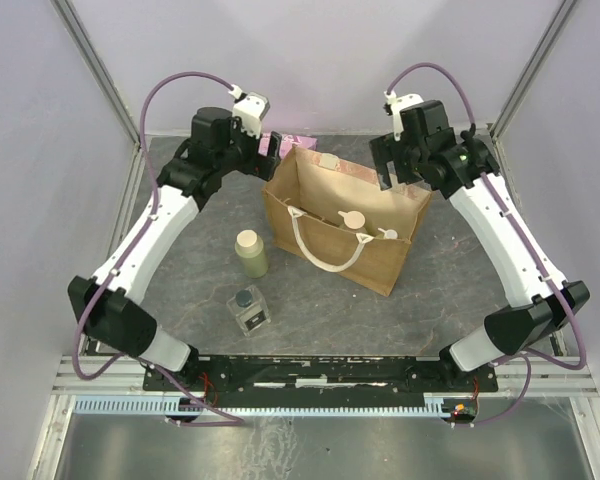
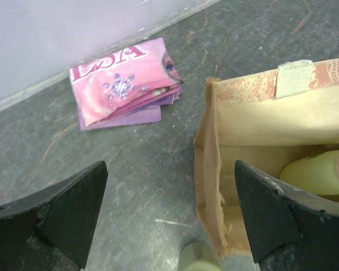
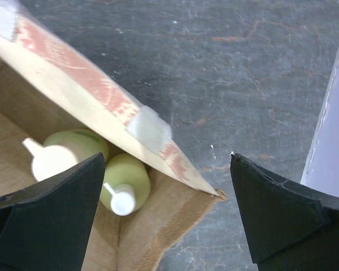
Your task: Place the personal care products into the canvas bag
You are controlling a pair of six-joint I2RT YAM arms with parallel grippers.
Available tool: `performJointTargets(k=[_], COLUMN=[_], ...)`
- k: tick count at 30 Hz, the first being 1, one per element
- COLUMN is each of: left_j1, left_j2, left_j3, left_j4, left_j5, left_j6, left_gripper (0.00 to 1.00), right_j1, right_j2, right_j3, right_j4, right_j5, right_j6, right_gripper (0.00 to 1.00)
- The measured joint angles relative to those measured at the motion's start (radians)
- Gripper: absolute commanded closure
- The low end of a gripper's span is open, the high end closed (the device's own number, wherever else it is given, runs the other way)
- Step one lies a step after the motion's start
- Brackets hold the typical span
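The tan canvas bag (image 1: pixel 368 266) stands open mid-table with cream rope handles. Two yellow-green pump bottles (image 1: pixel 351 219) (image 1: pixel 386 236) stand inside it; the right wrist view shows them as one bottle (image 3: pixel 73 148) and another (image 3: pixel 128 182). A third yellow-green bottle (image 1: pixel 250 253) with a cream cap stands on the table left of the bag. The clear square bottle (image 1: pixel 248 309) is nearer the front. My left gripper (image 1: pixel 271 156) (image 2: pixel 169 212) is open, straddling the bag's left end wall (image 2: pixel 206 169). My right gripper (image 1: pixel 385 166) (image 3: pixel 166 212) is open over the bag's far right corner (image 3: pixel 212 192). Neither holds anything.
A pink packet (image 1: pixel 280 139) (image 2: pixel 127 82) lies by the back wall behind the bag. Purple walls and metal frame posts enclose the grey table (image 1: pixel 450 270). The arm bases sit at the near edge.
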Motion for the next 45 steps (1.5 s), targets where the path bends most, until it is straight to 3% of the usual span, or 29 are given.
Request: performJointTargets(k=[7,15,23,32,41,45], left_j1=[0.0,-0.001,-0.014,-0.016,-0.016,-0.016], left_j2=[-0.147,-0.249,-0.246,-0.208,-0.135,-0.127], left_j3=[-0.025,-0.174,-0.344,-0.377,-0.386,-0.386], left_j4=[-0.185,-0.375,-0.415,-0.402,-0.366,-0.357], left_j5=[-0.084,-0.051,-0.005,-0.011,-0.031,-0.043], left_j6=[-0.079,-0.17,-0.214,-0.214,-0.214,-0.214], left_gripper=[0.0,0.0,0.0,0.06,0.23,0.44], right_j1=[-0.088,-0.1,-0.109,-0.112,-0.113,-0.113], right_j2=[0.023,0.051,0.079,0.063,0.045,0.045], right_j3=[0.003,0.003,0.005,-0.008,-0.027,-0.029], right_j4=[-0.042,-0.056,-0.077,-0.077,-0.08,-0.079], right_j5=[-0.04,-0.085,-0.089,-0.083,-0.076,-0.073], right_j6=[0.014,0.01,0.003,0.003,0.003,0.003], right_gripper=[0.0,0.01,0.02,0.03,0.03,0.03])
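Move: For the open left hand, the cream-capped green bottle stands about 14 cm back, 5 cm to the left and some 20 cm lower. The canvas bag's middle lies about 6 cm back and 15 cm to this hand's right, roughly 15 cm below. The clear bottle stands about 11 cm nearer the base than the green bottle, in line with it. From the right hand, the green bottle is roughly 9 cm back, 25 cm to the left and 21 cm down. The left hand leaves the bag's left rim with its fingers wide open, swinging about 15 cm back and 5 cm left, barely rising before it sinks some 16 cm to the green bottle while the wrist tips down about 35 degrees; over the last of the drop it eases a little forward and the fingers start to close around the bottle just below the cap, the pads coming up to both its sides. Meanwhile the open right hand shifts a few centimetres right and down above the bag's right end, tipping slightly downward, and touches nothing. ##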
